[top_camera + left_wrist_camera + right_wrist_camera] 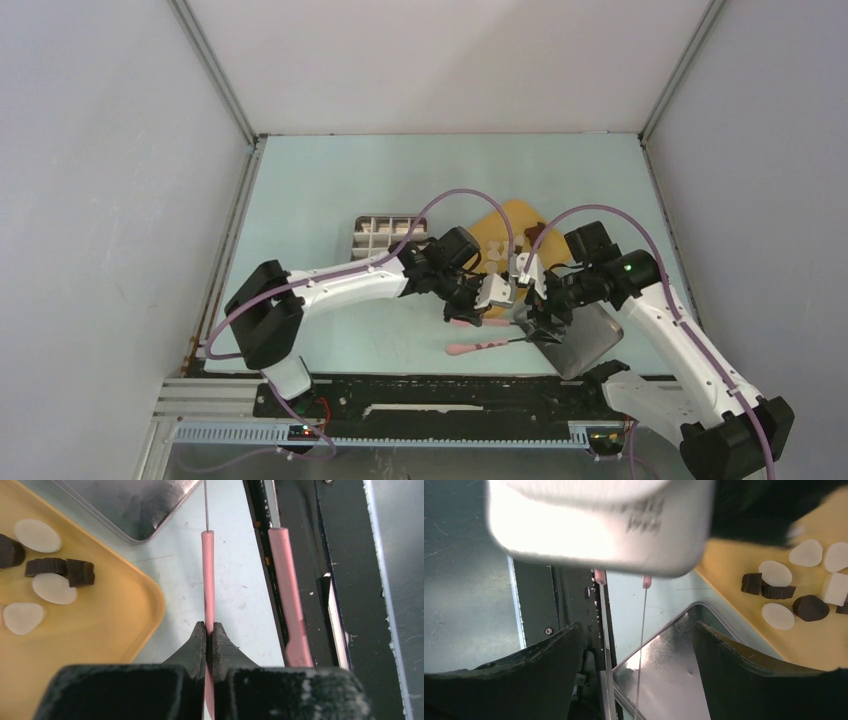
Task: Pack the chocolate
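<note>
The chocolate [55, 575], cream-white and dark brown pieces, lies on a yellow tray [90, 645], also seen as chocolate [776, 592] at the right wrist view's right edge and chocolate [497, 250] from above. My left gripper [209, 629] is shut on one pink arm of the tongs [207, 575]; the tongs' other arm [288, 595] lies lower, on the table top by the black rail. My right gripper [637, 626] is open wide, with the tongs' thin metal blades [642, 615] running between its fingers untouched, above a shiny metal lid [674, 680].
A grey compartment box [385, 233] sits left of the yellow tray [515, 215]. The metal lid [590, 340] lies at the near right by the black base rail [430, 395]. Both wrists crowd together at mid-table, the left gripper [470, 308] beside the right gripper [535, 325].
</note>
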Robot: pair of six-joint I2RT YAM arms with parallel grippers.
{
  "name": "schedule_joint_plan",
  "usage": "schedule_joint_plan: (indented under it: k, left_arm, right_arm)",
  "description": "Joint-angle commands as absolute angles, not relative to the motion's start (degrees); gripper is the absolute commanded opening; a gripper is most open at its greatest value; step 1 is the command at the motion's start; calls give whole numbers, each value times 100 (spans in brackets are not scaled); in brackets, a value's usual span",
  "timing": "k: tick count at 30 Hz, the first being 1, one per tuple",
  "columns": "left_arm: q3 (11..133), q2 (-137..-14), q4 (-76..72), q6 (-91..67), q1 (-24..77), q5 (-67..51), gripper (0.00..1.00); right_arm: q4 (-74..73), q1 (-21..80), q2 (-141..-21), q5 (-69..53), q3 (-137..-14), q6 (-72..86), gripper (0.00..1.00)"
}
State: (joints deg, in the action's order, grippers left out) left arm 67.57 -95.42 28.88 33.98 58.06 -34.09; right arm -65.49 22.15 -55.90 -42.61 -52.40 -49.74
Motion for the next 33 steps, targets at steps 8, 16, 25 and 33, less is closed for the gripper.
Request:
schedule_joint_plan:
  k: [8,16,25,33]
  left_arm:
    - [7141,-9201,2416,2934,5590,-4156,0]
    - [7095,-9229,2150,2679,5383,-4288,0]
    - [6983,-9310,1862,2432,5145,-4482,0]
    - [6926,-9354,1776,2434,5060,-4575,0]
  right_arm:
    - [-6450,2319,-5690,-4131,-5030,-4992,80]
    - [-6448,2367,-5852,-4130,-4962,-4964,73]
    - [-6327,2381,-5811,-4087,-4860,-4860,58]
    - [-6365,2387,-5917,-3982,-4857,-4836,44]
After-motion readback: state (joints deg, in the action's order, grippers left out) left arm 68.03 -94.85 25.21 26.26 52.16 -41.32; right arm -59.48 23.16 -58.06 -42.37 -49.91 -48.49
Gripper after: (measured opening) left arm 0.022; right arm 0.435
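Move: The tongs' bare metal arms lie about 4 cm below the right hand, roughly 1 cm back and level sideways, between its wide-open fingers; from the left hand, which already holds one pink tip, they are some 12 cm to the right, at about its height. The yellow tray of chocolates is centred 13 cm ahead and 5 cm left of the right hand, 15 cm down; the dark metal tray 3 cm back, 10 cm right, equally low. The tongs, still pinched by one pink tip, are lifted about 2 cm by the left hand and then carried some 2 cm forward, the wrist turning about 10 degrees. Above their metal arms the right hand sinks just over 1 cm, then eases about 1 cm forward and slightly left, its fingers closing to around half open with both metal arms between them. ##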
